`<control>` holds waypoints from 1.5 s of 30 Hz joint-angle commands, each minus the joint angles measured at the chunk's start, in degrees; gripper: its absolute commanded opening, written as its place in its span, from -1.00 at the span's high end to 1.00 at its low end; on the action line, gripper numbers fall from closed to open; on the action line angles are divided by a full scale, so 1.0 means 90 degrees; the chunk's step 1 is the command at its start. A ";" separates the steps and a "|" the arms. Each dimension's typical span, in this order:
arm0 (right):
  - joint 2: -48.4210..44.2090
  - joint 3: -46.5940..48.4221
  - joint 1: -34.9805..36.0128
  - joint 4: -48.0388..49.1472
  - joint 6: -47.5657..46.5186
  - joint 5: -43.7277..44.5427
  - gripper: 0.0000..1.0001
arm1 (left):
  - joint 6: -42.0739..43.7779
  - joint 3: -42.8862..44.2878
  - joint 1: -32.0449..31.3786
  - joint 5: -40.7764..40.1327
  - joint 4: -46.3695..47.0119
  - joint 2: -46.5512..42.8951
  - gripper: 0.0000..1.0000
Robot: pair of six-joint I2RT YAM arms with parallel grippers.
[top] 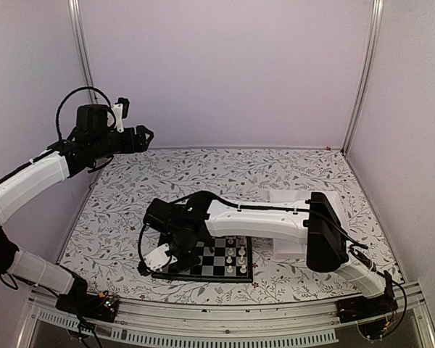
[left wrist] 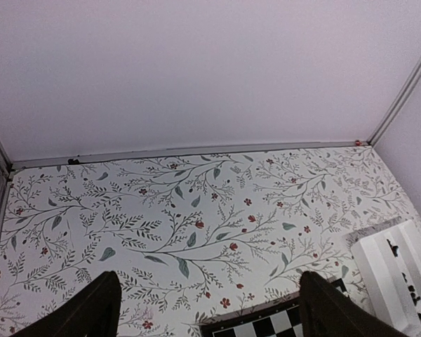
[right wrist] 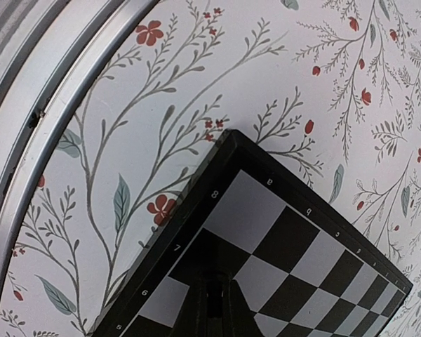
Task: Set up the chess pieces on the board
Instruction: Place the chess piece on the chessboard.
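Note:
The board (top: 212, 265) lies near the table's front edge, with several tiny white pieces (top: 235, 259) standing on its right side. My right gripper (top: 159, 258) reaches across to the board's left corner. In the right wrist view the right gripper (right wrist: 214, 286) hovers low over a black square by the corner of the board (right wrist: 302, 239), shut on a small dark chess piece (right wrist: 214, 298). My left gripper (top: 146, 136) hangs high at the back left; in its wrist view the left gripper (left wrist: 209, 284) stands open, holding nothing. More black chess pieces (left wrist: 409, 279) lie in the tray.
A white rectangular tray (left wrist: 379, 270) sits right of the board, partly under my right arm (top: 261, 217). A metal rail (right wrist: 49, 119) runs along the table's near edge, close to the board's corner. Enclosure walls stand on three sides.

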 commanded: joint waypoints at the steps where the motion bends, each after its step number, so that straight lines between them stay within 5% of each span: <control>1: 0.0248 0.0161 0.0091 -0.0108 -0.0051 -0.0072 0.93 | 0.0008 -0.0036 0.0089 0.0028 0.0136 -0.0093 -0.79; 24: 0.0238 0.0161 0.0084 0.0100 -0.0022 0.0258 0.48 | 0.0012 -0.0026 0.0098 0.0207 0.0134 -0.0091 -0.79; 28: -0.0056 0.0060 0.0077 -0.0186 -0.0139 0.0078 0.24 | 0.0012 -0.0026 0.0103 0.0228 0.0131 -0.0067 -0.79; 37: -0.2298 -0.1657 -0.0483 0.0111 0.0137 -0.0675 0.12 | -0.0002 -0.0019 0.0115 0.0496 0.0153 0.0044 -0.79; 45: -0.4341 -0.4407 -0.2110 0.0803 0.0920 -0.0938 0.09 | 0.0098 -0.0016 0.0049 0.1620 0.0330 0.0371 -0.77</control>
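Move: The right hand, fingers down, holds a black chess piece right over its square, a7, whose top is about 3 cm below. Counted from this hand, the chessboard's near left corner lies some 7 cm left and 3 cm back, its middle about 12 cm ahead and 9 cm right; the nearest white pawn stands level with it, roughly 17 cm right. From the idle left hand, a7 lies some 27 cm back, 10 cm right and 27 cm below. The right hand sets the held black piece down on a7, sinking only about 1.5 cm, and opens its fingers gradually to a bit under half, letting go. Then, after a small shift back, it pulls away quickly, up some 13 cm and to the right about 11 cm with some forward, towards the white pieces' end, tilting and turning slightly clockwise. ##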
